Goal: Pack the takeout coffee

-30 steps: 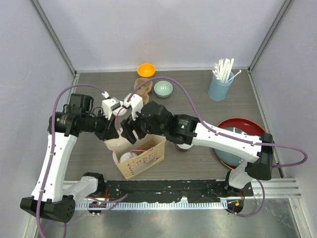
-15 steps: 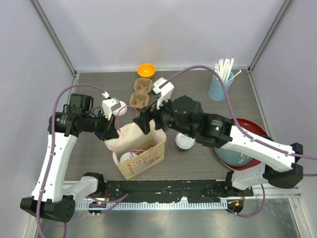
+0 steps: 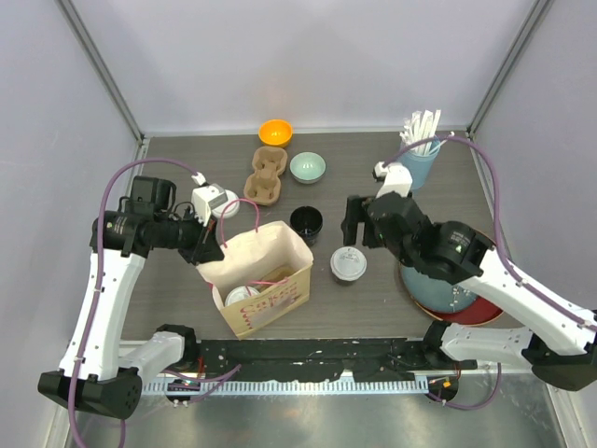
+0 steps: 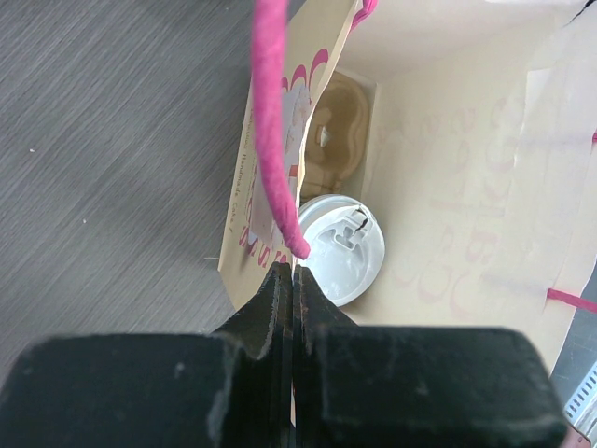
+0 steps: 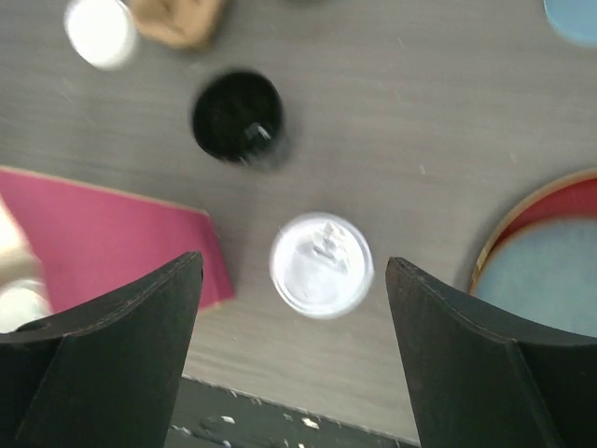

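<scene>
A tan paper bag (image 3: 280, 250) with pink handles stands open at the near left. Inside it sits one takeout coffee (image 4: 341, 248), white lid up, beside a brown cardboard holder (image 4: 338, 140). My left gripper (image 4: 294, 272) is shut on the bag's rim where the pink cord (image 4: 271, 140) ends; from above it (image 3: 207, 250) is at the bag's left corner. A second takeout coffee (image 3: 348, 264) stands on the table right of the bag. My right gripper (image 5: 294, 266) hangs open above that cup (image 5: 322, 264), not touching it. A third white lid (image 5: 100, 31) shows far left.
A dark mug (image 3: 306, 224) stands just behind the bag. A cardboard cup carrier (image 3: 264, 175), a pale green bowl (image 3: 307, 167) and an orange bowl (image 3: 275, 132) sit at the back. A light-blue tumbler of straws (image 3: 417, 161) is back right, a red plate (image 3: 480, 308) under my right arm.
My right arm has pulled away from over the bag to the right, and its jaws have spread wider. The dark mug is uncovered. The left arm has not moved.
</scene>
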Tool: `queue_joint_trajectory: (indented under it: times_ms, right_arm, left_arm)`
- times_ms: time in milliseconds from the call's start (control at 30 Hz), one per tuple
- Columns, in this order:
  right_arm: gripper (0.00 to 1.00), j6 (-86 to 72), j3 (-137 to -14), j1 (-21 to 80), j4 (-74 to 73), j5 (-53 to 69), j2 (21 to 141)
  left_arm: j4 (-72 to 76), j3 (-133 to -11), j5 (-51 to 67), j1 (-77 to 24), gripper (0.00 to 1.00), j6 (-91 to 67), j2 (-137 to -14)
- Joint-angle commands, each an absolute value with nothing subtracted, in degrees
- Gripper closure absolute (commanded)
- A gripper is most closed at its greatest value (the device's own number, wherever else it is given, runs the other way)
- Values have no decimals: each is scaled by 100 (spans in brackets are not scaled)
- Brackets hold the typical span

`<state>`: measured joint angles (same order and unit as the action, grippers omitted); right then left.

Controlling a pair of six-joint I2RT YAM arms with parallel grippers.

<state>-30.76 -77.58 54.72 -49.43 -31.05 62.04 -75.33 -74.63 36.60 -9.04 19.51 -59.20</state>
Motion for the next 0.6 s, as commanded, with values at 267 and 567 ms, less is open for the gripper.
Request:
queue_joint_trajectory:
  times_ms: [267,567]
  right_arm:
    - [37,-3051,-5810,4720,-4888,-2040,5914]
    - [34,-55,-6230,3745,-4149,164,6618]
  left_arm:
    - [-7743,-7550,3735,-932,100,1969,-5854]
    - [-7734,-7532,3744,-932,100,1960,-5836]
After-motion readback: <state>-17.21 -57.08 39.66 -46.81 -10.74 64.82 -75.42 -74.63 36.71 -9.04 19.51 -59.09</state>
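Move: Almost straight below the open right hand, about 24 cm down and perhaps 1 cm back, stands the lidded coffee cup. The black cup is some 11 cm farther out and 11 cm to the left of it; the paper bag's middle is roughly 21 cm to the cup's left and 3 cm nearer the base, and the blue plate about 24 cm to its right. From the left hand, shut on the bag's rim, the lidded cup lies about 31 cm to the right, level in reach and 18 cm lower. Sinking fast by about 15 cm, the right hand comes down towards the lidded coffee cup, swinging some 5 cm to the right and a little back, then easing forward again as the descent slows. The wrist tips the fingers down by some 20 degrees while the hand's left side dips, and the fingers narrow from wide to a bit over half open, still short of the cup. ##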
